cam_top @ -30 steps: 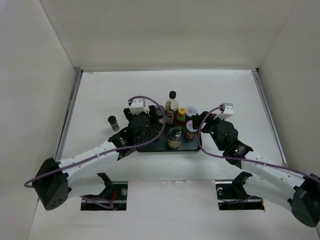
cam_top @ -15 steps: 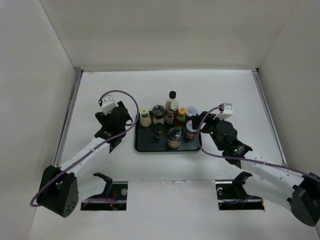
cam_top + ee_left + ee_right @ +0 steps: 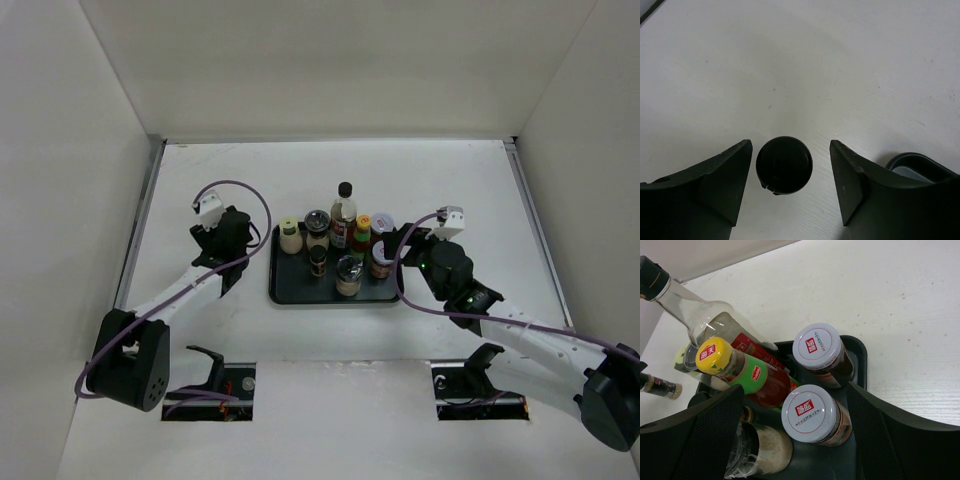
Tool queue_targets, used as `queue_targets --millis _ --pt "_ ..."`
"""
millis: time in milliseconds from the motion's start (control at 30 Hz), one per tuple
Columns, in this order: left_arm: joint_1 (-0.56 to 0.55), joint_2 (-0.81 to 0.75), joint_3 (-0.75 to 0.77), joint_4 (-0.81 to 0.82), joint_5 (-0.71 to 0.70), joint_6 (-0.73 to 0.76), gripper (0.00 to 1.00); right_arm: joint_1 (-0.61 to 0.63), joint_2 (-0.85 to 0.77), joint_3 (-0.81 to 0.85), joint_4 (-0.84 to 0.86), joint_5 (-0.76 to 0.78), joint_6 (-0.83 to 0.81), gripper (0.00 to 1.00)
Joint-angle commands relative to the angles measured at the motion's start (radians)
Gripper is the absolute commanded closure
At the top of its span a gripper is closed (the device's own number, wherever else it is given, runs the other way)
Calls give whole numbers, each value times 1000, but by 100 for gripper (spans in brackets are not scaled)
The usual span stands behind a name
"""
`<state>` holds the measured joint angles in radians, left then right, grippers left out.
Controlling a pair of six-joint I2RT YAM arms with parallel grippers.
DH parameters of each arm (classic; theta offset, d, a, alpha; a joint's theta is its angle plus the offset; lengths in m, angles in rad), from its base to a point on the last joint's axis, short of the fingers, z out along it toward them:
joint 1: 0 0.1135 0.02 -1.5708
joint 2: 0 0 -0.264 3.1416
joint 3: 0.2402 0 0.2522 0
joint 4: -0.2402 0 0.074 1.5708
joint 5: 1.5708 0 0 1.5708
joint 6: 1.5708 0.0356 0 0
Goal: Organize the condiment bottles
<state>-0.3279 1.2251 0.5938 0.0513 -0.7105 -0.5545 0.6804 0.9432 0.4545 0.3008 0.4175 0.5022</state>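
Several condiment bottles stand on the black tray (image 3: 290,296): a tall clear black-capped bottle (image 3: 344,214), a red yellow-capped sauce bottle (image 3: 362,236), and short jars such as a pale-lidded one (image 3: 290,236). My left gripper (image 3: 229,248) hangs left of the tray. It hides a lone jar whose black cap (image 3: 784,164) shows in the left wrist view between the open fingers of the left gripper (image 3: 790,144), closer to the left finger. My right gripper (image 3: 388,248) stands open over the tray's right end, and the right gripper (image 3: 795,387) hovers above a white-lidded jar (image 3: 810,415) without touching it.
White walls close in the table on three sides. A second white-lidded jar (image 3: 818,346) stands by the tray's far right corner. A silver-lidded jar (image 3: 348,275) and a thin dark bottle (image 3: 318,262) stand in the tray's front row.
My left arm has swung from over the tray out to the left, onto the lone black-capped jar, leaving a pale-lidded jar on the tray's left end. The right arm has not moved.
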Motion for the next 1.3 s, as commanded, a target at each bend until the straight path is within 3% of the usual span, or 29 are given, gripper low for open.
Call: queue_targets --millis 0,233,433,867,1033,1267 --pt "5 17 -11 65 13 -8 41 0 5 10 54 -9 7 13" --pt "10 -2 -31 64 17 -7 60 -2 0 10 51 -13 7 13" --pt "-21 -94 -19 35 23 10 71 -2 -1 10 51 -11 7 13" --pt "-383 -295 92 -258 -1 -13 73 -2 -15 6 49 -3 6 13" --pt "-493 -219 73 -190 -9 -82 73 -2 -3 9 51 4 4 13" --pt "-527 -30 87 -45 0 -74 73 0 -14 7 47 6 2 14"
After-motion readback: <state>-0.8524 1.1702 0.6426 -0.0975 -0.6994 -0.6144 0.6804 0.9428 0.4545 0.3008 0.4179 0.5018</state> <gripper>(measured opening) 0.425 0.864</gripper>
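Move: The small black-capped bottle stands right between the left fingers, about 1 cm ahead, its middle some 4 cm below the hand point. The free front-left part of the tray lies about 17 cm to the right and 7 cm back, 8 cm down. The yellow-capped shaker stands roughly 16 cm right and 1 cm ahead, the other small bottle 22 cm right and 3 cm back. From the right hand the black-capped bottle is about 44 cm left, 3 cm ahead and 11 cm down. Down a bare 1 cm, the left hand closes its fingers on the bottle's black cap, then lifts it about 8 cm while swinging right and somewhat back, off the bare table towards the free front-left part of the tray. The wrist turns some 30 degrees clockwise on the way, and over the tray the hand lowers again, keeping its pinch. ##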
